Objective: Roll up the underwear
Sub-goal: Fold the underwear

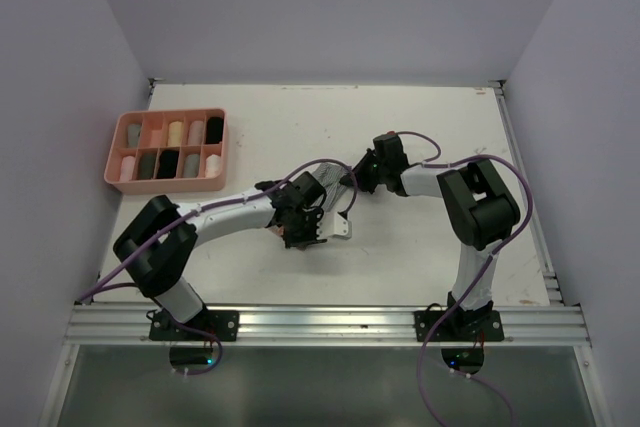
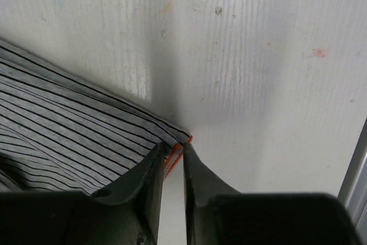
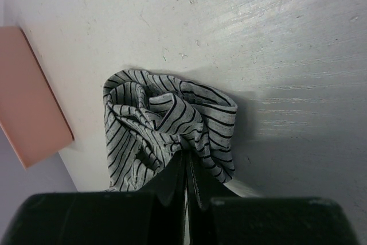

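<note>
The grey striped underwear (image 1: pixel 322 193) lies near the middle of the table, between my two grippers. My left gripper (image 1: pixel 303 230) is at its near side. In the left wrist view that gripper (image 2: pixel 175 152) has its fingertips closed to a narrow gap on an orange-trimmed corner of the striped underwear (image 2: pixel 69 124), which lies bunched and folded on the table. My right gripper (image 1: pixel 352 185) reaches in from the right. In its wrist view the right gripper (image 3: pixel 186 158) is shut on a bunched, twisted fold of the underwear (image 3: pixel 160 119).
A pink tray (image 1: pixel 166 185) with compartments holding several rolled garments stands at the back left; its corner (image 3: pixel 28 101) shows in the right wrist view. A metal rail (image 1: pixel 320 322) runs along the near table edge, and another rail (image 2: pixel 356 176) shows at the right.
</note>
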You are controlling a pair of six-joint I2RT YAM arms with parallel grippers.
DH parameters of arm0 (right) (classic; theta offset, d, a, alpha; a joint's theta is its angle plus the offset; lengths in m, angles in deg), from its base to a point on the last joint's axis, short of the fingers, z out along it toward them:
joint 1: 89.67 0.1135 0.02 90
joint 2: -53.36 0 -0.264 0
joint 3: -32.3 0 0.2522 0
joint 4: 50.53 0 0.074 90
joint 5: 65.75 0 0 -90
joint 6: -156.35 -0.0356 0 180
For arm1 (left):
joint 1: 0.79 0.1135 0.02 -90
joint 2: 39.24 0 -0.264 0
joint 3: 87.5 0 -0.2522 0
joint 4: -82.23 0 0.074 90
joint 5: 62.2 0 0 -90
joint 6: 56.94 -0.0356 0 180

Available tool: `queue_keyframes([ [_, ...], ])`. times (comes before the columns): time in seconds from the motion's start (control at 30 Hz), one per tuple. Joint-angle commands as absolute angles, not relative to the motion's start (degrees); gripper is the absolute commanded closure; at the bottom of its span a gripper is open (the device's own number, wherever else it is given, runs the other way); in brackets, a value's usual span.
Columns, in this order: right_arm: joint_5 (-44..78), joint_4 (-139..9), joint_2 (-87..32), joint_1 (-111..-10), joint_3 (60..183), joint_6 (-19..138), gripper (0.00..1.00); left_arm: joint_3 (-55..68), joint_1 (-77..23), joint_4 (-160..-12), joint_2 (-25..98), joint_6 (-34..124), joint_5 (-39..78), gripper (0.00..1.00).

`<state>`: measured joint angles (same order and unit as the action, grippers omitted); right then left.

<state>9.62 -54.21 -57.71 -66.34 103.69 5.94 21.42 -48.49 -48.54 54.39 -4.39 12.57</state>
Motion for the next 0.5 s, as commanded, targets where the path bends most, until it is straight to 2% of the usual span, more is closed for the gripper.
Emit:
queue_keyframes([
  [0.0, 10.3, -57.1, -58.9, -66.7, 104.6, 7.5, 0.97, 22.4, -48.7, -48.8, 53.3, -4.2, 10.6, 0.75],
  [0.03, 10.3, -57.2, -58.8, -66.7, 104.6, 7.6, 0.96, 22.5, -48.7, -48.9, 53.5, -3.9, 10.3, 0.7],
  [0.13, 10.1, -58.0, -58.2, -66.7, 105.0, 8.2, 0.96, 23.2, -48.7, -49.7, 53.9, -3.8, 10.7, 0.63],
  [0.3, 10.8, -63.1, -56.9, -66.8, 108.1, 10.4, 0.96, 22.1, -48.7, -48.6, 52.8, -3.5, 10.7, 0.59],
  [0.47, 11.4, -71.2, -56.7, -66.8, 112.4, 13.9, 0.91, 18.7, -48.7, -46.3, 51.5, -2.1, 10.3, 0.5],
])
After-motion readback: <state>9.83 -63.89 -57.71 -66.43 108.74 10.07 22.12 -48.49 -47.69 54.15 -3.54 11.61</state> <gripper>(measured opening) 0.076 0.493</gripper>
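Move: The underwear's near waistband corner lies right at the left fingertips, about 1 cm to their right, level fore and aft, and about 1 cm below. From there the striped strip runs forward, its middle some 11 cm ahead and 2 cm to the right, and its bunched far end about 19 cm ahead and 9 cm right. That far end is already between the right hand's shut fingers; the near corner lies some 20 cm back and 8 cm left of the right hand. The left hand, its fingers already starting to part around the near waistband corner, opens them to about half, easing back by just under 1 cm and dipping about half a centimetre before rising slightly again. The right hand keeps its pinch on the bunched far end and stays nearly in place, then late on begins to roll by some 5 degrees, its left side dipping. ##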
